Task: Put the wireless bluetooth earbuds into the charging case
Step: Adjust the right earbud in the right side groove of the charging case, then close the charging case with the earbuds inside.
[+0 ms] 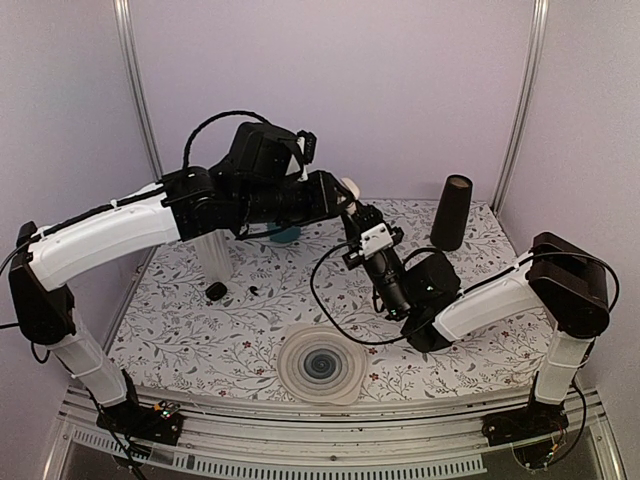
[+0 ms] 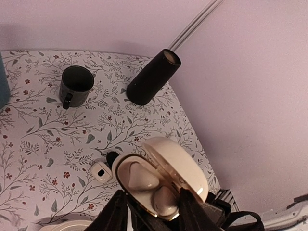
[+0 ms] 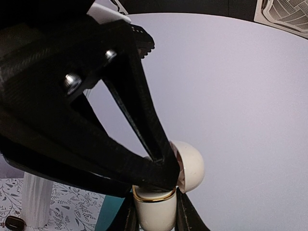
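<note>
The white charging case hangs in the air with its lid open, above the back middle of the table, and shows as a white spot in the top view. My left gripper is part open close to its base. My right gripper reaches up from below, and its fingers press the gold-rimmed base on two sides. I cannot tell whether the two sockets hold earbuds. A small white earbud with a black tip lies on the cloth below.
A black mug and a tall black cylinder stand at the back right. A round plate lies at the front middle. A white post, a teal object and small black items sit on the left.
</note>
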Tool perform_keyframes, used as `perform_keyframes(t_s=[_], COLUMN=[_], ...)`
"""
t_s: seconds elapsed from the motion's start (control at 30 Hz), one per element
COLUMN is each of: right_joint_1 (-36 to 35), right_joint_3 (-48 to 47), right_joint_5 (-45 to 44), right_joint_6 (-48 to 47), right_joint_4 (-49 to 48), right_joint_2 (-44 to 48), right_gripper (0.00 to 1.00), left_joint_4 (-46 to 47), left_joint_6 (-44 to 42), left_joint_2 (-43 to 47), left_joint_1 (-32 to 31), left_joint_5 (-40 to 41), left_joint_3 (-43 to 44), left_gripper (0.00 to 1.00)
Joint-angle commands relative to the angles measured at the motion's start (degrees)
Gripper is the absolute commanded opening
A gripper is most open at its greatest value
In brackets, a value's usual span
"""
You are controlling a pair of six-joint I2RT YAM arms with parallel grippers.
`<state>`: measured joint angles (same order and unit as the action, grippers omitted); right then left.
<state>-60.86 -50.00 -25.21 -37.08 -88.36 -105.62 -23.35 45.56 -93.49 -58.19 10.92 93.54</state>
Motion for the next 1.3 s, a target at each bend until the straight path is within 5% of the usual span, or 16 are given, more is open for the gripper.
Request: perform_keyframes(t_s=[0.0, 0.47, 0.67, 0.93, 1.27], right_joint_1=[-0.29, 3.22, 3.78, 3.69, 6.67], right_joint_3=[-0.64, 2.33, 5.36, 8.02, 5.43], right_joint_5=[-0.36, 14.26, 23.73, 37.30, 46.80], right_joint_6=[2.58, 25.29, 30.17, 34.45, 46.65], right_joint_4=[-1.77, 18.59, 23.09, 26.57, 28.10], right_joint_2=[0.61, 11.09, 16.10, 21.56, 20.88], right_gripper=[0.03, 0.03, 0.03, 0.03, 0.03], left_joint_4=[1.80, 7.60, 7.64, 7.15, 7.07], left_joint_6=[-1.47, -12.72, -14.32, -17.36, -25.12], left_joint_2=[0.49, 12.27, 16.52, 13.70, 10.90], left_joint_1=[-0.54, -0.17, 5.19, 13.23, 11.60], left_joint_5=[-0.53, 1.81, 0.99, -15.54, -29.32], left_joint_3=[-1.11, -10.29, -13.43, -11.39, -10.21], left_gripper=[0.38, 0.54, 0.55, 0.56, 0.58])
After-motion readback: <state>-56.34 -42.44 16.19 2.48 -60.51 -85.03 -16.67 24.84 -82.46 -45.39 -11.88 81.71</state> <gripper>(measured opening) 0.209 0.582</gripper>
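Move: The open charging case, lid up, is held in the right gripper, its middle about 1 cm ahead, left of and above that hand. The left fingertips are at the right earbud, with the case's middle roughly 1 cm ahead, 2 cm right and 2 cm below. Down on the table, some 30 cm below the left hand, the grey mug stands about 19 cm ahead and 9 cm right, and a small white box lies level with the hand, 10 cm right. Open the left fingers wider and take them off the earbud, drawing up and left to nearly 10 cm out, then ease some 4 cm back right and sink a few centimetres. Meanwhile, keep the right grip on the case and bring it back about 9 cm, drifting slightly left, swinging the wrist counter-clockwise some 50 degrees and tipping the fingers down. ##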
